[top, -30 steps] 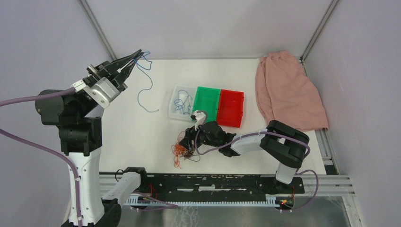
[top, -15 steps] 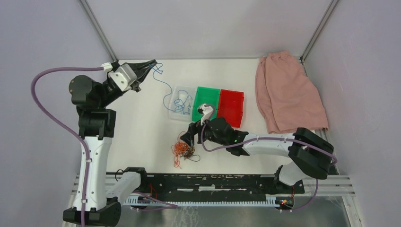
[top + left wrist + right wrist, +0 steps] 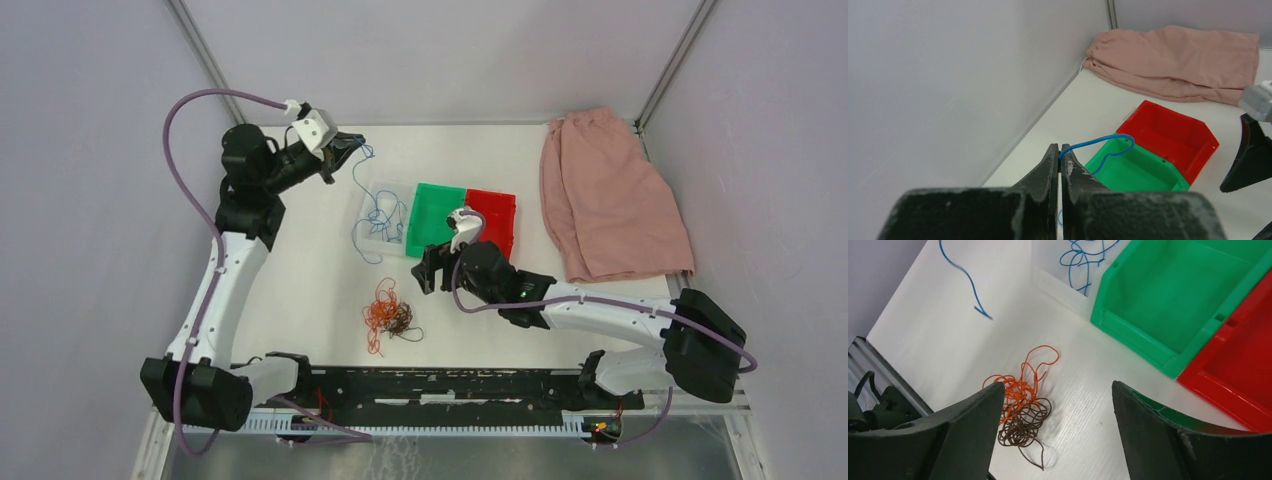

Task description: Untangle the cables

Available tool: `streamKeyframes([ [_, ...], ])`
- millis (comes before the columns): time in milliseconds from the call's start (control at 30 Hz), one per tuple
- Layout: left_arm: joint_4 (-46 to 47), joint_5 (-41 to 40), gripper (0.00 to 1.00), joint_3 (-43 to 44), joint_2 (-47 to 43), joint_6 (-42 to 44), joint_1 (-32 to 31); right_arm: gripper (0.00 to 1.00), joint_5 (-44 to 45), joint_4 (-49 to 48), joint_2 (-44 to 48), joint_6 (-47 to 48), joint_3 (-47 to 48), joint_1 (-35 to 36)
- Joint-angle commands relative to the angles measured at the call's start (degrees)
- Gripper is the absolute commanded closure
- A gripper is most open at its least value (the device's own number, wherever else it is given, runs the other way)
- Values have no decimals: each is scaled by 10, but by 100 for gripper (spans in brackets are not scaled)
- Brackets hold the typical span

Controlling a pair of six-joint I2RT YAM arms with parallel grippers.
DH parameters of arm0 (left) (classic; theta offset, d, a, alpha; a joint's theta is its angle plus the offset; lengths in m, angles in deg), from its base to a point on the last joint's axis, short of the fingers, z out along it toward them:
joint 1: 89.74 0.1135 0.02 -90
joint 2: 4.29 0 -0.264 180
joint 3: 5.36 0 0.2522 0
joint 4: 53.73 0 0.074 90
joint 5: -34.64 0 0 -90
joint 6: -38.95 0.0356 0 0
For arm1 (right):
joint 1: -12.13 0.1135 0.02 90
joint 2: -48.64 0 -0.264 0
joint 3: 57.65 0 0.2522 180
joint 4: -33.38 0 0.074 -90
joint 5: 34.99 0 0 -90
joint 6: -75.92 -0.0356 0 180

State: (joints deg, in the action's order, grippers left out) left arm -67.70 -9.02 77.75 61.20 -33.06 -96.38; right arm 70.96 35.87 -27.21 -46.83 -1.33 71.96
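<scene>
My left gripper (image 3: 352, 146) is shut on a blue cable (image 3: 362, 205), held high at the back left; the cable's loose end dangles in the air near the clear bin (image 3: 372, 203). In the left wrist view the jaws (image 3: 1059, 150) pinch the blue cable (image 3: 1103, 140). More blue cable (image 3: 384, 217) lies coiled in the clear bin. An orange-red and dark brown tangle (image 3: 388, 317) lies on the table, also in the right wrist view (image 3: 1020, 405). My right gripper (image 3: 430, 270) is open and empty, above and right of the tangle.
A green bin (image 3: 436, 217) and a red bin (image 3: 488, 230) stand next to the clear bin. A pink cloth (image 3: 610, 195) lies at the back right. Grey walls enclose the white table. A black rail runs along the near edge (image 3: 440, 385).
My left gripper has swung right toward the clear bin with the blue cable. My right gripper has lifted up and to the right, away from the orange and brown tangle.
</scene>
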Motion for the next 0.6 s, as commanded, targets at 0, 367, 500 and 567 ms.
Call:
streamKeyframes([
  [0,23,-34,97,3,41,44,-17,15,43,33,36,7,13,-11],
  [367,28,-69,97,9,137,131,-48,15,55,53,85,-2,-20,-42],
  [500,34,-89,97,23,160,155,-54,15,53,58,86,-10,-26,-59],
  [567,47,-101,97,35,166,156,-54,15,48,57,82,-12,-25,-63],
])
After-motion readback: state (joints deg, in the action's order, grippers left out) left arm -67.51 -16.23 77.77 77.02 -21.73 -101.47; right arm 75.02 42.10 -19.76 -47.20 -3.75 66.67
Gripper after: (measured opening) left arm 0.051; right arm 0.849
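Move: The left hand holds the blue cable high up; the white bin lies about 7 cm ahead of it, 2 cm right and some 36 cm below. The green bin is 12 cm to the right of the white one, and the orange cable about 16 cm back from the hand and 1 cm right, on the table. From the right hand, the orange cable is some 12 cm left, 5 cm back and 13 cm below. Left hand lowers the pinched blue cable some 10 cm and forward towards the white bin; right hand shifts rightward. ##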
